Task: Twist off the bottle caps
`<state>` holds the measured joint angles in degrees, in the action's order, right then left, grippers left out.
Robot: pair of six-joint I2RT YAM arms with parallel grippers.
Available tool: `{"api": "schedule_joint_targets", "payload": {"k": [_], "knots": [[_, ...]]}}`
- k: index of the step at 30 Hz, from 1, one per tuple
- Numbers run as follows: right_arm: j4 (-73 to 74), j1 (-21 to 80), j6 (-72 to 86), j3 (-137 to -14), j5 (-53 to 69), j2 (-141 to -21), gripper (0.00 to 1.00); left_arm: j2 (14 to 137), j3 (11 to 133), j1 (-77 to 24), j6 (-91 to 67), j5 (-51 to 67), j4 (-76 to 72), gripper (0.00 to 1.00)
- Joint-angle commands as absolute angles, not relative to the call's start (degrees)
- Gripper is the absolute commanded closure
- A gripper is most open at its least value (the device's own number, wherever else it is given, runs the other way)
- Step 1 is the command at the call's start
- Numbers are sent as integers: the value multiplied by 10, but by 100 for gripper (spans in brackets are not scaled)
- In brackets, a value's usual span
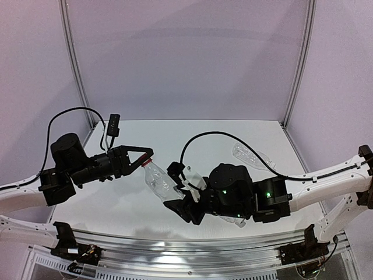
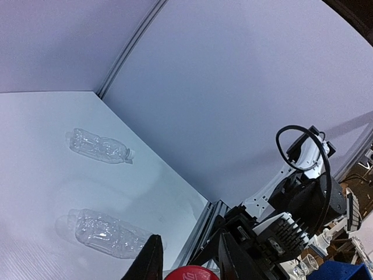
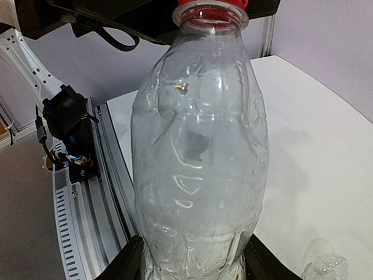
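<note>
A clear crumpled plastic bottle (image 1: 158, 181) is held off the table between the two arms, neck pointing left. My right gripper (image 1: 175, 192) is shut on its lower body; in the right wrist view the bottle (image 3: 198, 157) fills the frame between the fingers (image 3: 125, 263). Its bright red cap (image 1: 146, 161) sits between the fingers of my left gripper (image 1: 145, 159), which is shut on it. In the left wrist view the red cap (image 2: 189, 273) shows at the bottom edge between the two dark fingers (image 2: 148, 259). The red cap (image 3: 211, 3) also shows at the top of the right wrist view.
Two more clear bottles lie on the white table: one far back right (image 1: 253, 155), one under the right arm (image 1: 233, 220). The left wrist view shows these bottles, the far one (image 2: 99, 146) and the near one (image 2: 108, 233). An aluminium rail (image 1: 192, 248) runs along the near edge.
</note>
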<state>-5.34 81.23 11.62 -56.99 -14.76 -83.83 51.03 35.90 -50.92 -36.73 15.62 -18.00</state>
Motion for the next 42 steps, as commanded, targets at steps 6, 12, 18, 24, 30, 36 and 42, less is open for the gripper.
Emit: {"api": "schedule_joint_targets", "payload": {"k": [6, 12, 18, 24, 30, 36, 42], "knots": [[65, 814, 148, -644, -414, -914, 100, 532, 398, -546, -424, -94, -27, 68], [186, 825, 181, -749, -534, -1019, 100, 533, 393, -535, -508, -141, 30, 69], [212, 828, 179, -784, -560, -1064, 100, 511, 375, -525, -541, -158, 43, 66], [211, 827, 166, -796, -543, -1083, 100, 483, 365, -507, -563, -158, 66, 61], [209, 828, 166, -792, -533, -1079, 100, 470, 358, -501, -536, -129, 43, 47], [135, 828, 149, -724, -448, -1003, 100, 429, 346, -491, -430, -68, -28, 10], [17, 822, 123, -628, -244, -904, 100, 407, 344, -481, -349, 69, -90, 2]]}}
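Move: The red cap is already between the left fingertips, practically at the hand point. From the right hand, which grips the red-capped bottle near its base, the cap lies roughly 7 cm ahead, 10 cm left and 9 cm up. On the table about 20 cm below the right hand, the near clear bottle lies some 10 cm ahead and 13 cm right, the far clear bottle about 35 cm ahead and 28 cm right. Forward and down go both hands, the right carrying the gripped bottle some 8 cm out and 7 cm down while turning about 30 degrees clockwise with its left side dropping. The left, starting with the cap pinched, also draws left, twists counter-clockwise and tips down, then opens wide, comes free of the cap and rises, easing back. Finally the right also eases back slightly, keeping its grip. ##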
